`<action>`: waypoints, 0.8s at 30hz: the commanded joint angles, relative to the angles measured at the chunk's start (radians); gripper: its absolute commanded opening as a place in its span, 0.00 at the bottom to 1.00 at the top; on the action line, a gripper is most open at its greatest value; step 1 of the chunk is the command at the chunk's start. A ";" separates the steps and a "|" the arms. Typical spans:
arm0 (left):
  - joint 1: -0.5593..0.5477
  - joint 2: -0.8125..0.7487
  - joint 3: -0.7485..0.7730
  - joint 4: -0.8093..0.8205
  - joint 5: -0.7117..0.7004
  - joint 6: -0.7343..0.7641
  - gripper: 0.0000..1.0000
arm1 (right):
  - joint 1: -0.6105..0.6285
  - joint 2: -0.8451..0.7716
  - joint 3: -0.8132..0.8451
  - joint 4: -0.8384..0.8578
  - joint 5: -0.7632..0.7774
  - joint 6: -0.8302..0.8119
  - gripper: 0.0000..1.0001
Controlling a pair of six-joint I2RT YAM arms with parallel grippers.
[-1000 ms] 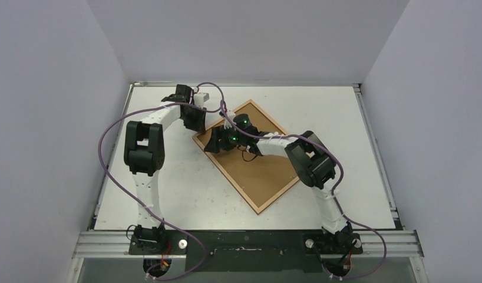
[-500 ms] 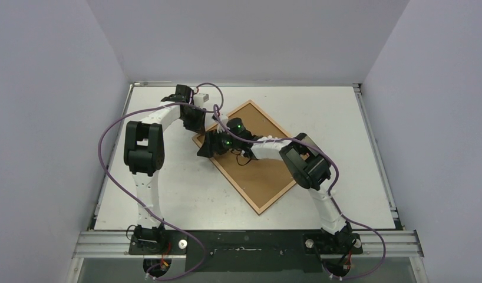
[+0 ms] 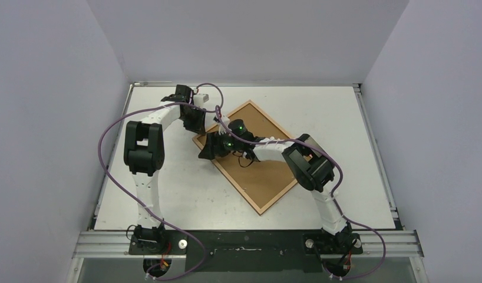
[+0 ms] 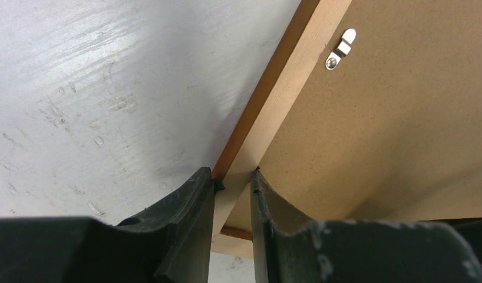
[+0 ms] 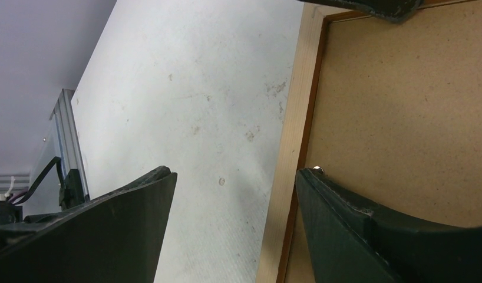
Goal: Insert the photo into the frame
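The frame point(image 3: 268, 116) lies face down and askew on the table, with a brown fibreboard backing point(image 3: 268, 171) set in it. The photo is hidden. My left gripper point(image 3: 198, 127) is at the frame's left corner. In the left wrist view it point(image 4: 234, 175) is shut on the pale moulding point(image 4: 286, 82), one finger outside and one on the backing point(image 4: 392, 118). My right gripper point(image 3: 204, 150) stands open astride the frame's near-left edge point(image 5: 294, 118). One of its fingers hangs over the table, and the other is over the backing point(image 5: 403, 106) by a small metal clip point(image 5: 317, 170).
A silver turn clip point(image 4: 341, 50) sits on the backing near the moulding. White table point(image 3: 168, 188) spreads left of the frame, walled in by grey panels. The left arm's purple cable point(image 3: 212, 106) loops over the table beyond the frame's left corner. A metal rail point(image 3: 250, 242) runs along the near edge.
The right arm has shifted its gripper slightly left at the frame's left edge, with its jaws slightly narrower. The left gripper has kept its grip and place.
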 commanded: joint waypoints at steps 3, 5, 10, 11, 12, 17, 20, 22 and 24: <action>0.014 0.010 0.040 -0.026 -0.014 -0.027 0.09 | -0.015 -0.086 0.001 0.040 -0.065 0.051 0.76; 0.018 0.006 0.059 -0.037 -0.004 -0.034 0.14 | -0.022 -0.075 0.020 0.036 -0.055 0.045 0.76; 0.038 -0.025 0.109 -0.063 0.023 -0.057 0.47 | -0.033 -0.048 0.035 0.037 -0.043 0.037 0.76; 0.045 -0.032 0.119 -0.070 0.036 -0.071 0.51 | -0.033 -0.043 0.037 0.038 -0.043 0.037 0.76; 0.054 -0.040 0.131 -0.085 0.048 -0.086 0.54 | -0.033 -0.040 0.040 0.040 -0.043 0.037 0.76; 0.093 -0.094 0.114 -0.162 0.108 -0.022 0.58 | -0.039 -0.029 0.051 0.045 -0.047 0.038 0.76; 0.095 -0.126 0.032 -0.200 0.071 0.066 0.56 | -0.047 -0.030 0.051 0.049 -0.051 0.035 0.76; 0.099 -0.145 -0.038 -0.192 0.055 0.080 0.55 | -0.053 -0.022 0.057 0.033 -0.052 0.024 0.76; 0.103 -0.166 -0.101 -0.167 0.050 0.071 0.53 | -0.059 -0.012 0.064 0.010 -0.051 0.003 0.76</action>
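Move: The left hand still pinches the frame's far-left bar; the frame's left corner is about 4 cm to its left and 2 cm back, level with it. A clip on the board lies some 4 cm ahead and 8 cm to its right. For the right hand, the clip at its forward fingertip lies about 2 cm ahead, straight in line sideways and 4 cm below, with that corner roughly 8 cm ahead and 6 cm left. Opening off the bar, the left hand lifts about 3 cm with a slight forward drift, then swings some 4 cm left and ends about 2 cm farther back than it began, above the frame's left corner. Meanwhile the right hand, fingers kept wide and straddling the near-left bar, eases forward, up and a little right by about 1 to 1.5 cm each, its forward finger staying by the inner edge near the clip. ##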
